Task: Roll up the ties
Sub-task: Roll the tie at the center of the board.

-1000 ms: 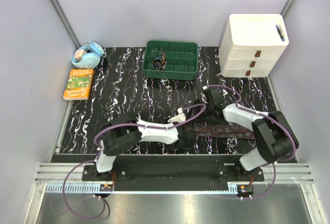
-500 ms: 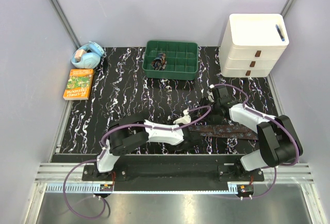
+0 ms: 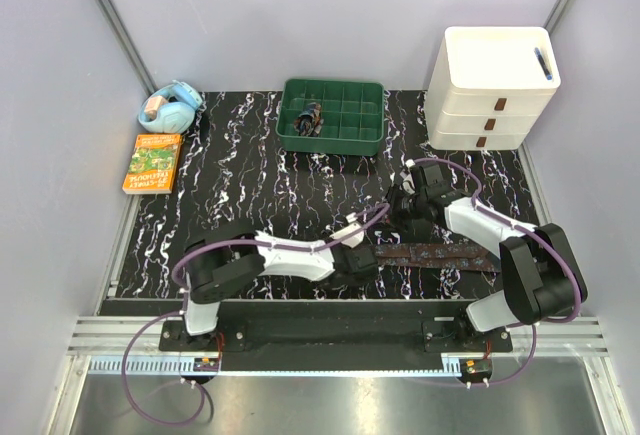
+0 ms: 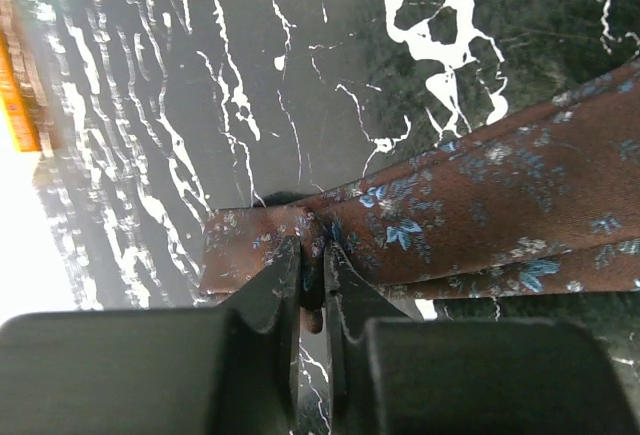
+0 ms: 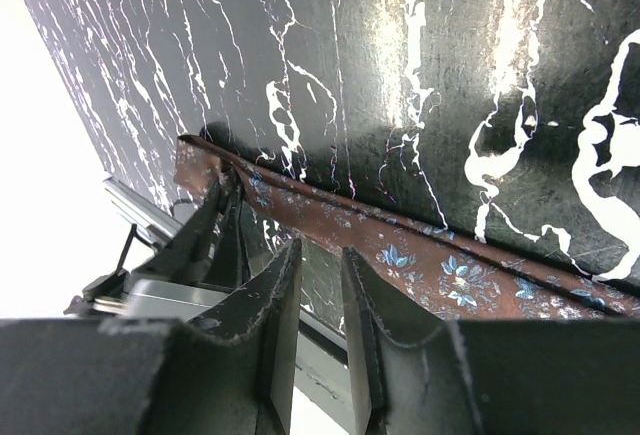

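One dark brown tie [image 3: 440, 253] with a small flower pattern lies flat along the near part of the black marbled mat [image 3: 240, 185]. My left gripper [image 3: 367, 259] is shut on the tie's left end. In the left wrist view the fingertips [image 4: 312, 247] pinch a bunched fold of the cloth [image 4: 480, 195]. My right gripper [image 3: 410, 223] hovers just behind the tie's left part. In the right wrist view its jaws [image 5: 320, 247] stand a narrow gap apart with nothing between them, and the tie [image 5: 440, 265] runs past the tips.
A green compartment tray [image 3: 350, 140] stands at the back with a dark rolled thing [image 3: 310, 118] in one cell. White drawers [image 3: 495, 95] stand at the back right. An orange book [image 3: 153, 162] and a light blue object [image 3: 170, 107] lie at the back left.
My left arm has shifted a little while keeping hold of the tie's end. My right gripper has moved slightly right and up.
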Controlling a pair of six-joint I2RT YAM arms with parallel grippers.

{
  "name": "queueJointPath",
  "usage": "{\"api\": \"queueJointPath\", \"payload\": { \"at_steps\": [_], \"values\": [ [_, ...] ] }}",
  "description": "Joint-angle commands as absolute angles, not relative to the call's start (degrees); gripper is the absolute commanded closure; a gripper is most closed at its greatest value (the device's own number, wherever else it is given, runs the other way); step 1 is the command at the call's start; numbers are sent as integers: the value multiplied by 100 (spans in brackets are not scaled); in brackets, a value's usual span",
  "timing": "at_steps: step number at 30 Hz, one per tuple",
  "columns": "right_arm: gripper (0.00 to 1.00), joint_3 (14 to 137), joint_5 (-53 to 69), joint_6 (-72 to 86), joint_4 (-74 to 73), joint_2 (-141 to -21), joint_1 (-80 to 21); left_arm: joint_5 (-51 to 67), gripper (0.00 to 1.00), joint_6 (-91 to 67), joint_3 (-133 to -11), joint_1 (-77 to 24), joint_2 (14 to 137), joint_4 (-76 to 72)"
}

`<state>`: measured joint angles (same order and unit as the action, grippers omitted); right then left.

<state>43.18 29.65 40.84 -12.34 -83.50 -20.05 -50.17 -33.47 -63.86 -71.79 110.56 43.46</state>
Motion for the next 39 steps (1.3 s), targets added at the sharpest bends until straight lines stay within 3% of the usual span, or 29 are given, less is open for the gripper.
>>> {"api": "queueJointPath", "payload": {
  "at_steps": [1, 7, 16, 23, 30, 39],
  "values": [
    [71, 4518, 3067, 4017, -1283, -8200, -1969, -3912, 83, -3226, -6004, -6979, 10521, 3403],
    [71, 4561, 3076, 4017, -1274, -8279, -1969, -3411, 62, -3094, -5555, -6785, 9959, 2822],
    [71, 4658, 3085, 4025, -1292, -8332, -1969, -3059, 58, -3015, -5203, -6592, 9633, 2470],
    [71, 4808, 3225, 4052, -1283, -8499, -1969, -2997, 43, -3006, -5098, -6557, 9440, 2329],
    [72, 4807, 3744, 4421, -615, -8911, -2231, -3032, 43, -3023, -5089, -6557, 9501, 2294],
    [71, 5080, 3762, 4473, -334, -9650, -2487, -3085, 30, -2971, -5071, -6565, 9299, 2294]
  ]
}}
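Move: Between the left fingertips is the tie's left end, bunched and pinched about 1 cm below the hand point. The tie's flat strip runs off to the robot's right, its middle some 17 cm right of that hand. From the right hand, the pinched end lies roughly 10 cm left, 5 cm back and 6 cm lower, and the strip's middle about 7 cm right and 5 cm back. The green tray stands about 28 cm ahead of the right hand and 14 cm left. Opening wide from an almost shut pinch, the left fingers let the tie's end go, while that hand stays low, rolls some 25 degrees so its left side drops, and slides about 2 cm right. The right hand waits, rises about a centimetre, then swings about 4.5 cm left and sinks nearly 3 cm towards the freed bundle, fingers still partly open. ##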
